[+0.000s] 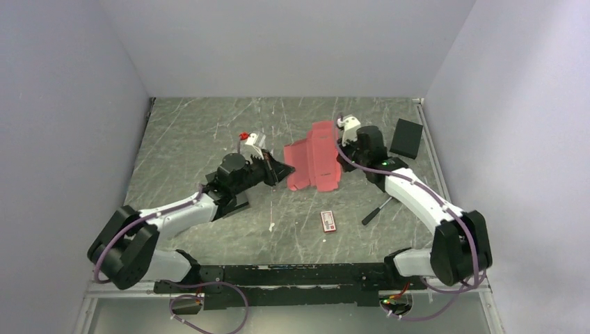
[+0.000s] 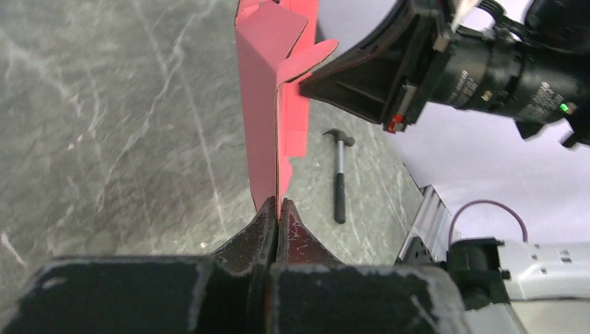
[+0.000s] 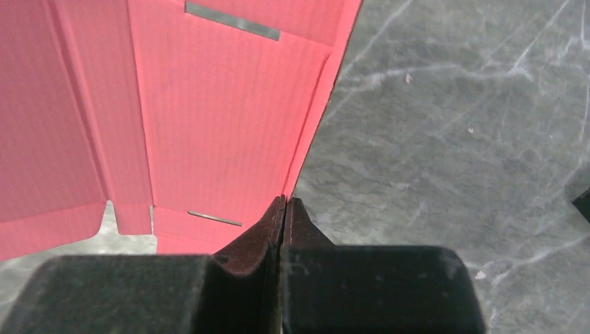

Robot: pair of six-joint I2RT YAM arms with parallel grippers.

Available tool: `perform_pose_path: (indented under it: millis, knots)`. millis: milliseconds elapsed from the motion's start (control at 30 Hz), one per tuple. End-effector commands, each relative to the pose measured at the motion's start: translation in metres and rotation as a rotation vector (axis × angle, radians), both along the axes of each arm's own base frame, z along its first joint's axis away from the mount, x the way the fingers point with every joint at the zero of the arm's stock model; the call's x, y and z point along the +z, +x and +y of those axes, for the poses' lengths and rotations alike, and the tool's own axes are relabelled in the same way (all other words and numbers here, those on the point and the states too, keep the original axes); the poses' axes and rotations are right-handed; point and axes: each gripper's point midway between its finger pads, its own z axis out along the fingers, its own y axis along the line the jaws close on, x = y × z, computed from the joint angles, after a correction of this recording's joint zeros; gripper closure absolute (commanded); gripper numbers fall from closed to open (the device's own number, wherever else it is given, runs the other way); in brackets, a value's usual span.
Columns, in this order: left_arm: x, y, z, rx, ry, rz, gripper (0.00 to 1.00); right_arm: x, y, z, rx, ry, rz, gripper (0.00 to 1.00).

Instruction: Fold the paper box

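Note:
The paper box point(image 1: 314, 158) is a red-pink die-cut sheet with flaps, lifted partly off the table between both arms. From the left, my left gripper point(image 1: 284, 169) is shut on the sheet's left edge; in the left wrist view the cardboard point(image 2: 268, 104) stands upright and runs straight into the closed fingertips point(image 2: 278, 203). My right gripper point(image 1: 339, 142) is at the sheet's right side. In the right wrist view the panel point(image 3: 209, 118) shows its slots and creases, and its right edge ends between the closed tips of that gripper point(image 3: 285, 200).
A larger black box point(image 1: 406, 138) lies at the back right near the wall. A small red-and-white packet point(image 1: 328, 221) and a small hammer point(image 1: 376, 210) lie in front of the sheet. A red-and-white bracket sits on the left gripper.

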Motion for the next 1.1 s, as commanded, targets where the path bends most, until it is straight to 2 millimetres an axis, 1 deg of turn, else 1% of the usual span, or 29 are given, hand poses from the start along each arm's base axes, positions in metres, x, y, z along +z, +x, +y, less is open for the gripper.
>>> perform_pose_path:
  millis: [0,133,200,333,400,533,733,867,1000,1067]
  knots:
    - [-0.01,0.014,-0.011,0.051,-0.053,0.103,1.0,-0.006,0.029,-0.002,-0.081,-0.174,-0.071,1.0]
    - [-0.044,0.022,-0.014,0.095,-0.046,0.234,1.0,-0.029,0.038,0.013,-0.054,-0.238,-0.021,1.0]
    - [-0.055,0.023,-0.015,0.106,-0.046,0.276,1.0,-0.039,0.042,0.019,-0.045,-0.266,0.002,1.0]
    - [-0.069,0.024,-0.016,0.115,-0.046,0.325,1.0,-0.067,0.044,0.031,-0.011,-0.305,0.07,1.0]
    - [-0.073,0.024,-0.015,0.124,-0.046,0.336,1.0,-0.078,0.045,0.036,-0.002,-0.321,0.099,1.0]
    - [-0.08,0.025,-0.01,0.142,-0.043,0.36,1.0,-0.096,0.042,0.043,0.021,-0.343,0.15,1.0]
    - [-0.089,0.028,-0.006,0.146,-0.049,0.394,1.0,-0.11,0.033,0.063,0.076,-0.349,0.18,1.0]
    - [-0.094,0.029,-0.004,0.148,-0.053,0.41,1.0,-0.118,0.029,0.071,0.091,-0.331,0.222,1.0]
    - [-0.097,0.03,-0.002,0.152,-0.051,0.419,1.0,-0.12,0.022,0.078,0.126,-0.304,0.249,1.0]
    - [-0.098,0.031,-0.002,0.151,-0.051,0.421,1.0,-0.121,0.017,0.084,0.159,-0.277,0.268,0.98]
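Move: The left hand pinches the lid's outer edge, the box's middle about 8 cm ahead, 6 cm right and 6 cm below; its landing spot lies some 9 ahead, 4 right and 20 below. The right hand holds the opposite edge, with the box's middle 1 cm ahead, 7 left and 2 below, the spot 3 ahead, 9 left and 15 below. The matchbox lies 11 cm back, 4 left of the right hand, the hammer 6 back, 13 right, both on the table. Down together go both hands, each some 11 cm, fast at first and then easing, with the paper box still pinched at opposite edges between shut fingers. The right also works about 5 cm left and 4 cm forward, closing in on the left hand and rolling its left side down; the left edges slightly forward while its fingers tip down nearly 30 degrees. ##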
